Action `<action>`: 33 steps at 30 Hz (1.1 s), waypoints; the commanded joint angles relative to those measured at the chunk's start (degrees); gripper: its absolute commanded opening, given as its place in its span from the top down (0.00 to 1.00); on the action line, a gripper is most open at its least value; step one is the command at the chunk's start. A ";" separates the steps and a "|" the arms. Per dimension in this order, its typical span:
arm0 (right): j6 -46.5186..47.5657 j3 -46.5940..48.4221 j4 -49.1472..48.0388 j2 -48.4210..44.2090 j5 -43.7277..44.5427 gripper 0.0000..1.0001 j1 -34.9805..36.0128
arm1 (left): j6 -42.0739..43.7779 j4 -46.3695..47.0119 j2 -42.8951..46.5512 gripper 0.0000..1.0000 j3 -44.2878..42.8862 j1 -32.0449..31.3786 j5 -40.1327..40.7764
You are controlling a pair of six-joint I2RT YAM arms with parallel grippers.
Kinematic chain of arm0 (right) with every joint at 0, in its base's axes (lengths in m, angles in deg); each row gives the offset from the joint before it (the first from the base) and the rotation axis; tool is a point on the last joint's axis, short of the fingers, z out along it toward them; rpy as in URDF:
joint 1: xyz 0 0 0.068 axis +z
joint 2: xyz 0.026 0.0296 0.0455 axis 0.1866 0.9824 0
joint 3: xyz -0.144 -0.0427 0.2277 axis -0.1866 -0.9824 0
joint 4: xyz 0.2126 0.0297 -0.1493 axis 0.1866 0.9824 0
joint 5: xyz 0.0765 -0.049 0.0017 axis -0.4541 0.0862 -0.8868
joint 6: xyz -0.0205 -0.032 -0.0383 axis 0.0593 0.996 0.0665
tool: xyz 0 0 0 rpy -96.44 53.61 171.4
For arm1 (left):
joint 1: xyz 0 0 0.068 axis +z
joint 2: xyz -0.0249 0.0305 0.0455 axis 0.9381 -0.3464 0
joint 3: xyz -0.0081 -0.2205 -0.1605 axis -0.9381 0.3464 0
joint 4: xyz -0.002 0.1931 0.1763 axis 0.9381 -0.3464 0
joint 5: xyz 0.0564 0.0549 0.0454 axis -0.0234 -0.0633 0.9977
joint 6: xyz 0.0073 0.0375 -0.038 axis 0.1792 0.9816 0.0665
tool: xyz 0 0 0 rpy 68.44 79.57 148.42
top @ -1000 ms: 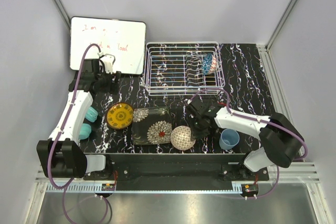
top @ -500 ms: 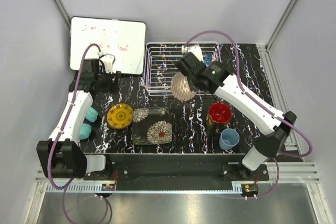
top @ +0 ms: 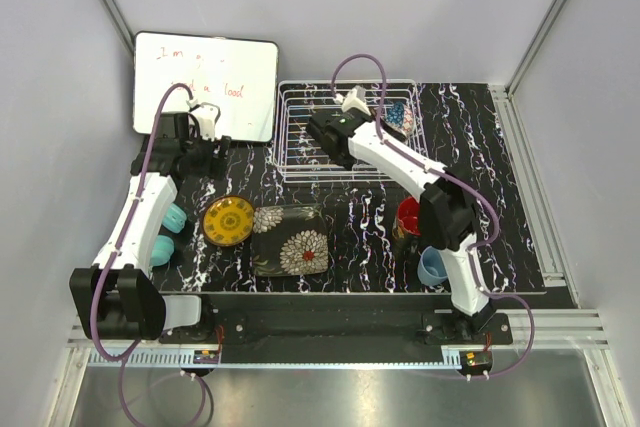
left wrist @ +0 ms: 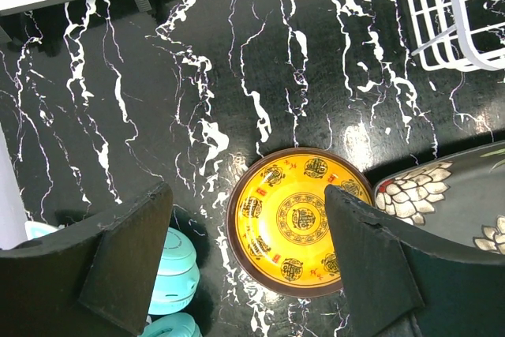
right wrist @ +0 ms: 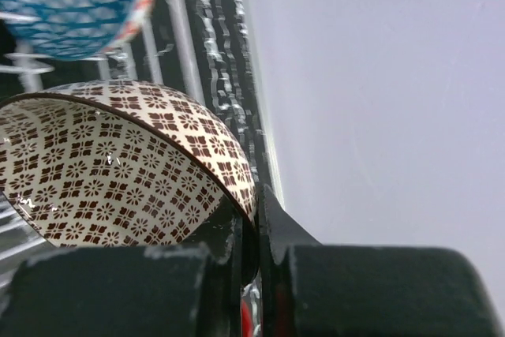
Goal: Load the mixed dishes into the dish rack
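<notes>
My right gripper (top: 326, 135) hangs over the white dish rack (top: 300, 162), shut on the rim of the beige patterned bowl (right wrist: 118, 171). In the right wrist view its jaws (right wrist: 256, 204) pinch that rim, with the blue patterned bowl (right wrist: 71, 5) just beyond, standing in the rack (right wrist: 173, 33). From above, the blue bowl (top: 398, 119) is at the rack's right end and the arm hides the beige bowl. My left gripper (left wrist: 246, 192) is open, high above the yellow plate (left wrist: 300, 220). On the table lie the yellow plate (top: 228, 220) and the dark floral plate (top: 290, 239).
A black mug with a red inside (top: 410, 215) and a light-blue cup (top: 432, 267) stand at the front right, partly behind the right arm. Teal headphones (top: 165, 234) lie at the left edge. A whiteboard (top: 205, 82) leans at the back left.
The right arm lifted the beige bowl from the table's front and carried it back over the rack, uncovering the mug. The left arm has not moved.
</notes>
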 commanded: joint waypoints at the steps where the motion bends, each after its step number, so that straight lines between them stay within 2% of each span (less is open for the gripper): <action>1: -0.17 -0.37 2.81 -5.60 5.03 1.00 -4.57 | -0.58 1.06 0.77 0.19 -0.33 0.36 -1.93; 9: 1.68 -2.57 -0.01 -3.41 2.84 1.00 -7.65 | -0.14 1.32 0.77 0.19 -0.24 0.27 -1.84; 21: 1.94 7.27 0.08 8.10 -0.68 1.00 -9.84 | -0.23 1.41 0.24 0.20 0.64 1.59 -2.20; 33: 2.29 7.45 -0.80 13.02 -6.38 0.99 -9.67 | 0.12 1.06 1.03 0.20 0.20 1.59 -1.41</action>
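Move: My right hand is over the dish rack, already pinching the brown-patterned bowl by its rim. The free spot on the near side of the blue bowl lies about 4 cm ahead, 4 cm right and 14 cm below. The blue bowl stands some 8 cm ahead, 2 cm right and 13 cm down. The red bowl sits roughly 15 cm back and 2 cm right, 19 cm lower. From my left hand that spot is about 50 cm right, 9 cm ahead and 11 cm below. Keeping the patterned bowl's rim pinched, I swing my right hand some 6 cm to the right across the rack, then ease it forward about 3 cm while lowering it roughly 7.5 cm, bringing the bowl down among the rack's wires beside the blue bowl. Meanwhile my wrist tips down about 10 degrees and turns slightly clockwise. ##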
